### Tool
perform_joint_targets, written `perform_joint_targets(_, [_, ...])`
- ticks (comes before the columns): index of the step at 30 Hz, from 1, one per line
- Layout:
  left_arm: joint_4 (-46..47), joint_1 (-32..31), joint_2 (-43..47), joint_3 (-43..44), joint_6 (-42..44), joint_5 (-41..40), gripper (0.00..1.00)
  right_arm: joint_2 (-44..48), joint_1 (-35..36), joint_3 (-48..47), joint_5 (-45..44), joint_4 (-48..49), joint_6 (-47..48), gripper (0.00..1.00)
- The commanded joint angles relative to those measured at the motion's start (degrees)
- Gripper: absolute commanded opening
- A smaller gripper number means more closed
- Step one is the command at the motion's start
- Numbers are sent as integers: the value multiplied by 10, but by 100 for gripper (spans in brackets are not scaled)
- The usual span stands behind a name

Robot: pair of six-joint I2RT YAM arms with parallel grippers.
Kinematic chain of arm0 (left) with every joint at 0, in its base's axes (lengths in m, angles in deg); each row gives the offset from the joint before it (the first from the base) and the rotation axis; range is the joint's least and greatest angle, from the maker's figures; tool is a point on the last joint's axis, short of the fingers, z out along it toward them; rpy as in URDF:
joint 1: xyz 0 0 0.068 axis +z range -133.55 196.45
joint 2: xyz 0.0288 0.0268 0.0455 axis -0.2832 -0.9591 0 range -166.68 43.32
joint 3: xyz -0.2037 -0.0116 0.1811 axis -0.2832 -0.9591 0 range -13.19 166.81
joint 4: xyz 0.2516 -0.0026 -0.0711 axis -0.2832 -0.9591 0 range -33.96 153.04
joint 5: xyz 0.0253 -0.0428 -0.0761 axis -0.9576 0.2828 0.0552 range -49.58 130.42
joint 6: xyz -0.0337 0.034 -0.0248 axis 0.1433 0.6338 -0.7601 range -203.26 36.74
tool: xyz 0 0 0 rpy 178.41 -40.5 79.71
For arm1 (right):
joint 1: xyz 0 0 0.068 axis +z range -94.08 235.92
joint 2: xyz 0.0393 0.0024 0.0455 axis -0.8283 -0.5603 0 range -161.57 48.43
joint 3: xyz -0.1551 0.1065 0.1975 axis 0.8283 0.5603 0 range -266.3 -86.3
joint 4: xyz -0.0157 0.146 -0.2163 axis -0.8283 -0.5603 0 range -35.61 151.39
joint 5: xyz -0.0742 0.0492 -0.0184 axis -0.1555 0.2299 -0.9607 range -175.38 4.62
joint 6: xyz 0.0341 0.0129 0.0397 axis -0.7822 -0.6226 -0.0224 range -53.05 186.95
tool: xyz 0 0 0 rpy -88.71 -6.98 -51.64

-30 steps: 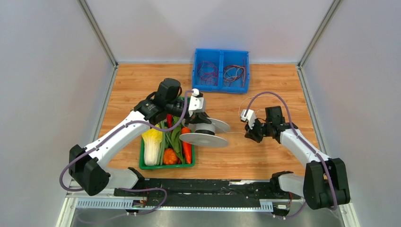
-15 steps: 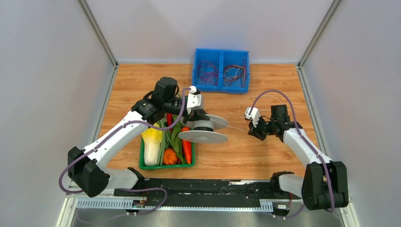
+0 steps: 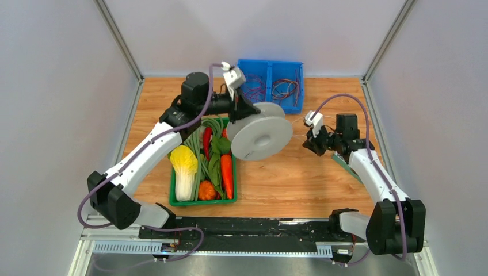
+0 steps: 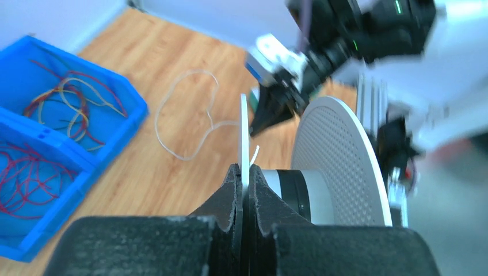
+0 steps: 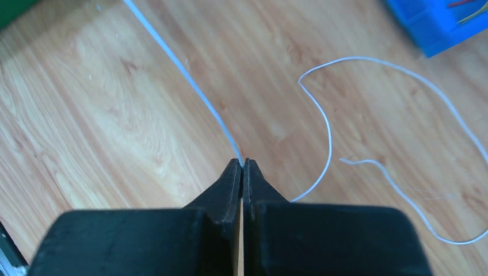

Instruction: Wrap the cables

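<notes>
The pale-grey round spool (image 3: 262, 138) hangs above the table, tipped up so its flat face shows in the top view. My left gripper (image 3: 240, 111) is shut on the thin edge of one flange (image 4: 244, 126); the dotted second flange (image 4: 339, 161) stands to its right. The cable, a thin white wire (image 5: 190, 80), runs from the spool to my right gripper (image 5: 242, 164), which is shut on it. In the top view that gripper (image 3: 311, 144) sits just right of the spool. The wire's loose end lies looped on the wood (image 5: 328, 132).
A blue two-part bin (image 3: 269, 86) holding purple and red wire coils stands at the back centre. Under my left arm, a green tray (image 3: 201, 201) holds a cabbage, carrot, peppers and greens. Walls close in on both sides.
My left arm has lifted the spool toward the back and tipped it from nearly edge-on to showing its flat face in the top view. The right gripper moved slightly back and to the right, still holding the wire.
</notes>
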Motion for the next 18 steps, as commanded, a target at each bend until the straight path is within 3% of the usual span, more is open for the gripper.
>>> perform_joint_targets(1, [119,38,-39,87,-269,-85,0,7,-1,-46,29,53,-101,0])
perform_joint_targets(4, [57,60,-72,139,-372,-188,0,12,0,-56,44,75,-142,0])
perform_joint_targets(9, [-11,60,-87,181,-469,-346,0,20,39,-77,46,103,-189,0])
perform_joint_targets(18, [-147,29,-110,258,-505,-524,0,60,154,-111,-25,159,-187,0])
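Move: The left hand holds the spool by its flange rim, the spool's middle about 4 cm back, 4 cm right and 4 cm below the fingers; the blue bin lies some 32 cm ahead, 8 cm right and 30 cm lower, and the vegetable basket 2 cm ahead, 16 cm left and 31 cm lower. From the right hand, which pinches the white cable, the spool's middle is about 6 cm back, 13 cm left and 18 cm above; the blue bin is roughly 33 cm ahead, 10 cm left and 8 cm lower. Keeping its pinch on the flange rim, the left hand sweeps the spool forward about 15 cm towards the blue bin, easing some 5 cm to its left and first rising a little, while its wrist swings round more than 50 degrees counter-clockwise, so that the fingers go from pointing right to pointing mostly forward. The right hand keeps the cable shut in its fingertips and feeds it after the spool, first mainly upward, then up and left, rising about 9 cm and going 8 cm left towards the flanges as its wrist rolls slightly. ##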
